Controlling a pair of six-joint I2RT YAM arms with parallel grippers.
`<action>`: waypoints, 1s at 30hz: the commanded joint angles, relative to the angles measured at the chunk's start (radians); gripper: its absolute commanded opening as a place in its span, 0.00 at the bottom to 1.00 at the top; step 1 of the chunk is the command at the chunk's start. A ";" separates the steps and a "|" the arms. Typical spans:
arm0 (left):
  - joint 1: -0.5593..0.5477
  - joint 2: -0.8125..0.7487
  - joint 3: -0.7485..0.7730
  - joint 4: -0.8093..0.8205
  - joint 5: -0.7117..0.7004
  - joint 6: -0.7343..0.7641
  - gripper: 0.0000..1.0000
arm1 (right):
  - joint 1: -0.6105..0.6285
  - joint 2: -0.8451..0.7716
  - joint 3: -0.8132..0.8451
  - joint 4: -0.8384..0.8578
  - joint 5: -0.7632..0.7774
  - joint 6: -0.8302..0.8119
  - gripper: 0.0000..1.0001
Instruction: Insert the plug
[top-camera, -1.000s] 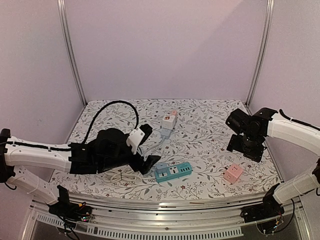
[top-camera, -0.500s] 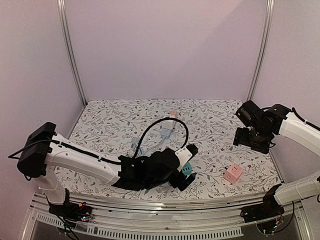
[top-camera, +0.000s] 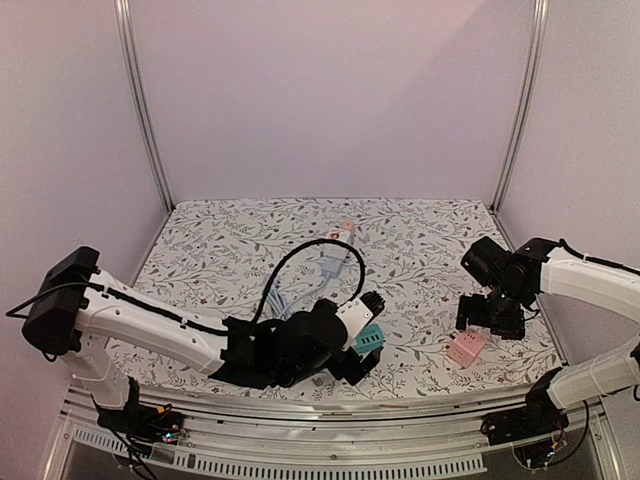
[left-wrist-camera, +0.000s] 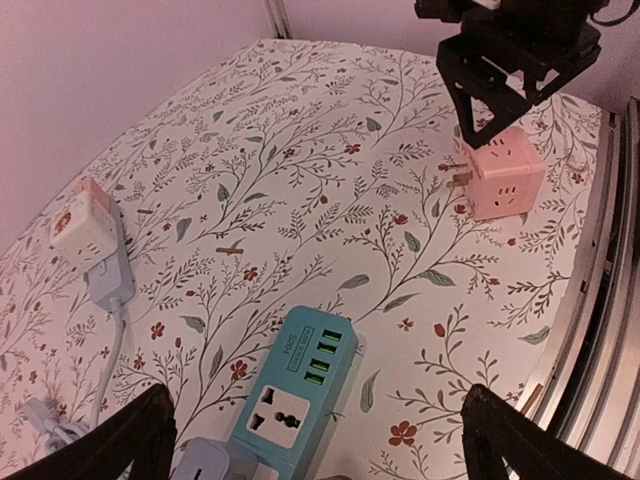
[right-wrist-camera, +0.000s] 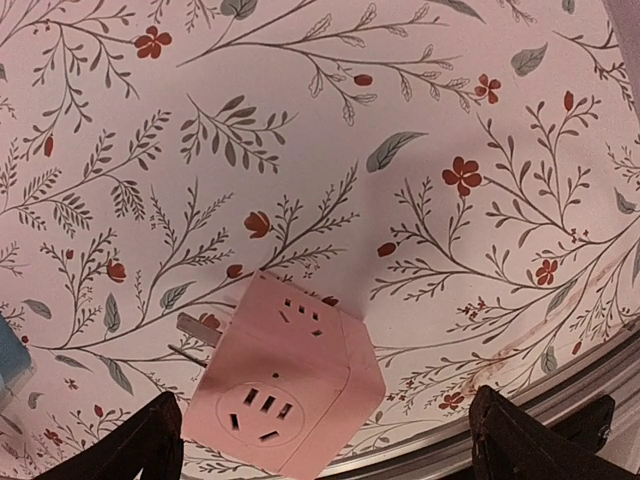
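Note:
The plug is a pink cube (top-camera: 466, 347) with metal prongs on its left side and sockets on its faces. It lies on the floral table near the front right edge. My right gripper (top-camera: 495, 318) hovers open just above it, and the cube (right-wrist-camera: 285, 385) lies below the fingers, untouched. A teal power strip (top-camera: 368, 338) lies front centre. My left gripper (top-camera: 366, 333) is open above the strip (left-wrist-camera: 290, 395), its fingers (left-wrist-camera: 140, 435) wide on either side. A pale grey plug (left-wrist-camera: 205, 462) sits in the strip's near end.
A white and pink cube (top-camera: 340, 238) on a grey block with a pale cable lies at the back centre. A black cable loops above the left arm. The metal rail of the table's front edge (right-wrist-camera: 520, 435) runs close to the pink cube.
The left arm swung from the left side to above the teal strip. The right gripper dropped from the back right towards the pink cube. Both grippers remain open.

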 joint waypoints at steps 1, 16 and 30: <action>0.001 -0.093 -0.049 0.019 -0.056 0.019 0.99 | -0.003 -0.010 -0.039 0.026 -0.066 0.013 0.99; 0.030 -0.143 -0.106 0.043 -0.056 0.018 0.99 | -0.003 -0.018 -0.085 0.123 -0.073 0.046 0.96; 0.035 -0.157 -0.119 0.036 -0.075 0.026 0.99 | -0.003 -0.017 -0.100 0.142 -0.089 0.052 0.57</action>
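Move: The pink cube plug stands about 4 cm below the right hand, some 2 cm back and 2 cm to its left. Its neighbours are the teal power strip, roughly 22 cm left and level fore and aft, and the grey-blue plug in it, about 26 cm left and 1 cm ahead, both some 5 cm below the hand. From the left hand the pink cube plug is about 17 cm right, 7 cm ahead and 10 cm down. The pink cube plug is pinched between the right fingers: the hand sinks about 2 cm in all and shifts 1.5 cm left, after a brief 1 cm dip back that it makes good, and the open fingers close by about a third onto opposite sides. Meanwhile the empty left hand, still open, goes about 3.5 cm left and some 3 cm up, rising first and then settling slightly. ##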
